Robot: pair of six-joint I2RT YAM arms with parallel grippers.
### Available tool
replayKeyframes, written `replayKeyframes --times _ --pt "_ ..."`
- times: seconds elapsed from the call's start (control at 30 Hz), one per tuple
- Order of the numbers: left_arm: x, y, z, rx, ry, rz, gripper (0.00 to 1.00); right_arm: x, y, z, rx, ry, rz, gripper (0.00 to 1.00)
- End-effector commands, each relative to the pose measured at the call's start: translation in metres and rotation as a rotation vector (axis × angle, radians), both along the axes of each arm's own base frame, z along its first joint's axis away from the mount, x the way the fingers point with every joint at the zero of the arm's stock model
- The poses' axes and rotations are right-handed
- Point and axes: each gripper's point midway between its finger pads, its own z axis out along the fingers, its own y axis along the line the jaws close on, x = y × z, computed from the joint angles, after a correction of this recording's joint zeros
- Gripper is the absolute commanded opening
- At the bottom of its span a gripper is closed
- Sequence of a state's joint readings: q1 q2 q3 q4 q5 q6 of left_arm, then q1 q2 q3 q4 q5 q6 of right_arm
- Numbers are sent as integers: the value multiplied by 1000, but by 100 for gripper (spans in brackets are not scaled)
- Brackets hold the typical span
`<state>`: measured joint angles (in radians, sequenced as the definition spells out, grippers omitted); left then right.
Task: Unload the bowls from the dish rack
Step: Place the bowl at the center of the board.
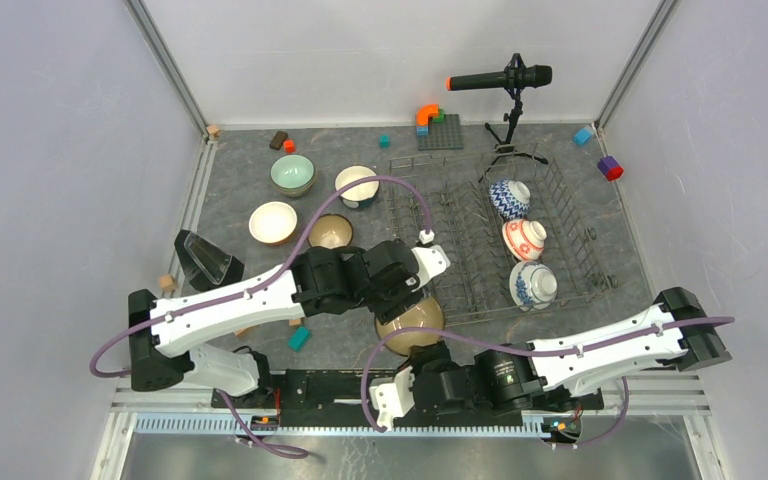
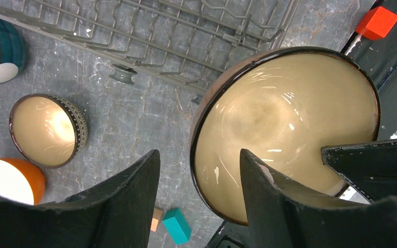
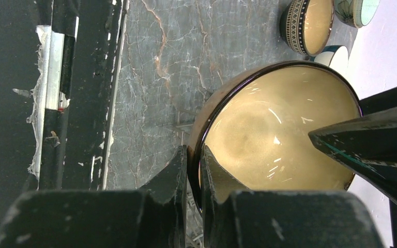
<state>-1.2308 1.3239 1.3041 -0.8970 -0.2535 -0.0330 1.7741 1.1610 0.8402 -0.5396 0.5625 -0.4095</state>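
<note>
A large tan bowl with a dark rim (image 1: 410, 322) hangs just off the near left corner of the dish rack (image 1: 572, 292). My right gripper (image 3: 194, 152) is shut on this bowl's rim (image 3: 279, 129), one finger inside and one outside. My left gripper (image 2: 199, 155) is open and straddles the opposite rim of the same bowl (image 2: 284, 113), with neither finger touching it. Three patterned bowls stay in the rack: blue-white (image 1: 509, 198), red-white (image 1: 524, 239) and blue floral (image 1: 533, 285).
Left of the rack stand a pale green bowl (image 1: 292, 174), a teal bowl (image 1: 357, 185), an orange bowl (image 1: 273, 222) and a dark striped bowl (image 1: 331, 232). A teal block (image 2: 177, 226) lies left of the tan bowl. A microphone stand (image 1: 508, 120) rises behind the rack.
</note>
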Motion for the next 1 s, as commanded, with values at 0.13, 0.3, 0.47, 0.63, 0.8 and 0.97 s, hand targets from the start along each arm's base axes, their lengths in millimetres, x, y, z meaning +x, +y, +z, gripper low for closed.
replayKeyframes --times 0.13,0.3,0.47,0.63,0.8,0.97 --pt "-9 -1 -13 54 26 -56 54 6 22 50 157 -63 -28 0" --pt "-11 -2 -15 59 32 -59 43 7 22 49 157 -64 -33 0" --pt "-13 -4 -14 53 38 -65 27 7 21 48 163 -61 -45 0" --pt "-15 -4 -13 43 48 -64 18 7 22 49 176 -53 -52 0" --pt "-17 -6 -9 22 56 -62 3 6 23 48 177 -49 -53 0" --pt "-20 -7 -8 10 69 -70 2 6 23 48 192 -42 -64 13"
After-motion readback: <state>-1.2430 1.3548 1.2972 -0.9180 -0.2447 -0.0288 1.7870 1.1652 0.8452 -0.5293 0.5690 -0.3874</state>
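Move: The brown bowl hangs between the hands, its middle roughly 4 cm back and 3 cm right of the left hand point and some 3 cm lower, its far rim between the open fingers. From the left hand, the patterned bowl stands about 14 cm ahead, 14 cm left and 17 cm down, the dish rack's middle 13 cm ahead, 22 cm right and 15 cm down. From the right hand, which grips the near rim, the bowl's middle is around 6 cm ahead, straight ahead and about level. Down by only about 1.5 cm, the left hand eases over the brown bowl's far rim, one finger inside and one outside, then stops while its well-opened fingers close and pinch the wall. The right hand stays practically in place, fingers shut on the near rim, keeping its hold. ##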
